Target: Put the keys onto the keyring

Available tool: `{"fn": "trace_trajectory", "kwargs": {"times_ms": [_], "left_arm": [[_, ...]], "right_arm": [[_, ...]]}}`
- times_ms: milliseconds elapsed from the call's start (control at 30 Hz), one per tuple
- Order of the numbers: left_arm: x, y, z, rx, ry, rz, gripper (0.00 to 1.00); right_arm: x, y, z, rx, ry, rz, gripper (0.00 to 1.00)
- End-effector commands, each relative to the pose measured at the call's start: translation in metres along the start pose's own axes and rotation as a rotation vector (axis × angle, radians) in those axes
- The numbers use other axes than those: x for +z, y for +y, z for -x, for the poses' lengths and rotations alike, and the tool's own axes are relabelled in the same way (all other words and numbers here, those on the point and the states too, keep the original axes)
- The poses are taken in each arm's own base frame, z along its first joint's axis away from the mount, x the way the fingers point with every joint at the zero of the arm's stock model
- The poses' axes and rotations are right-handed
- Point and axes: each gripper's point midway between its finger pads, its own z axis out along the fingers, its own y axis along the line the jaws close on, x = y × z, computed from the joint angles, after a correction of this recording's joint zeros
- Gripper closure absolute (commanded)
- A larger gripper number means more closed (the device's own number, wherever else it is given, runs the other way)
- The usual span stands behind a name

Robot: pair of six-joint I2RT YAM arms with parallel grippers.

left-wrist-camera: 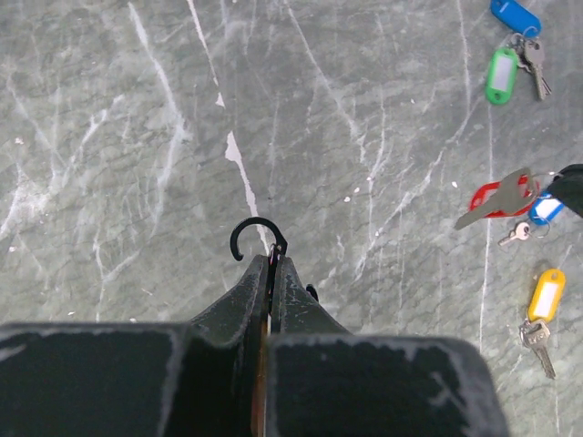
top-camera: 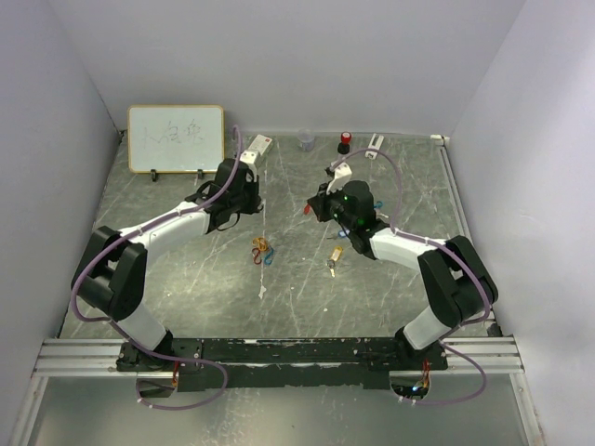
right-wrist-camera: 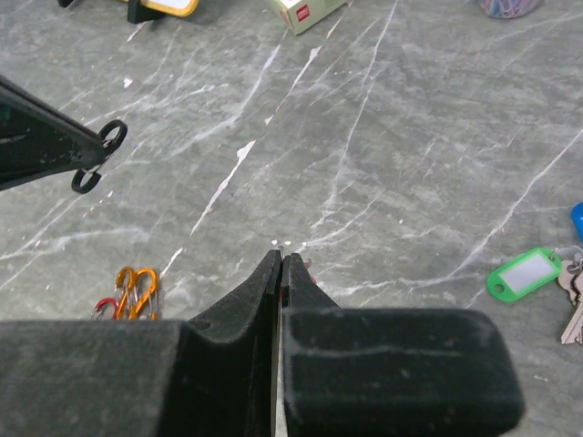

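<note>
My left gripper (left-wrist-camera: 273,259) is shut on a black open-hooked keyring (left-wrist-camera: 255,228) and holds it above the table; it also shows in the right wrist view (right-wrist-camera: 96,155). My right gripper (right-wrist-camera: 282,259) is shut on a key with a red tag (left-wrist-camera: 499,197), only slivers of which show between its own fingers. The two grippers (top-camera: 253,201) (top-camera: 312,208) face each other, a short gap apart. On the table lie a green-tagged key (left-wrist-camera: 501,75), a blue-tagged key (left-wrist-camera: 515,15), a second blue tag (left-wrist-camera: 547,209) and a yellow-tagged key (left-wrist-camera: 545,296).
A bunch of orange and red carabiner clips (right-wrist-camera: 137,291) lies on the table between the arms (top-camera: 263,251). A whiteboard (top-camera: 177,139), a small box (top-camera: 257,146), a cup (top-camera: 306,141) and a red-capped item (top-camera: 345,142) stand along the back edge.
</note>
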Motion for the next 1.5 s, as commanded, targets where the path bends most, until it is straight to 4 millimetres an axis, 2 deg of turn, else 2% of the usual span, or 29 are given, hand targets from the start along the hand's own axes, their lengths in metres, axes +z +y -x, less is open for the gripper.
{"fn": "trace_trajectory", "kwargs": {"times_ms": [0,233,333,633,867,1467], "left_arm": [[0.002,-0.025,0.016,0.031,-0.041,-0.089,0.93],[0.013,-0.052,0.006,0.076,-0.015,-0.139,0.93],[0.012,-0.060,0.007,0.091,-0.020,-0.152,0.93],[0.006,-0.071,0.009,0.099,-0.034,-0.179,0.93],[0.005,-0.080,0.009,0.107,-0.035,-0.195,0.93],[0.001,-0.098,0.007,0.117,-0.036,-0.234,0.93]], "right_arm": [[-0.009,0.013,0.010,-0.029,-0.050,0.060,1.00],[-0.013,0.018,0.009,-0.061,-0.048,0.096,1.00],[-0.014,0.034,0.005,-0.077,-0.044,0.142,1.00],[-0.015,0.045,0.002,-0.111,-0.042,0.172,1.00],[-0.008,0.051,-0.006,-0.132,-0.020,0.174,1.00],[-0.001,0.055,-0.010,-0.150,-0.013,0.168,1.00]]}}
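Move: The left hand already holds the black S-hook. The key with the red tag, gripped in the right fingers, lies about 13 cm to its right, 1 cm back and near its height; the carabiners are on the table some 5 cm back, 1 cm right and 12 below. From the right hand the hook is about 14 cm left, level; the green tag lies some 9 cm ahead, 7 right, 11 below. Rightward and a little back, the left hand carries the black hook about 7.5 cm towards the red-tagged key, quickly at first and then creeping, swinging roughly 10 degrees clockwise. The right hand brings the key to meet it, back first and then also left, about 4 cm each way, turning some 10 degrees counter-clockwise and settling slightly at the end. Both shut grippers keep their hold. ##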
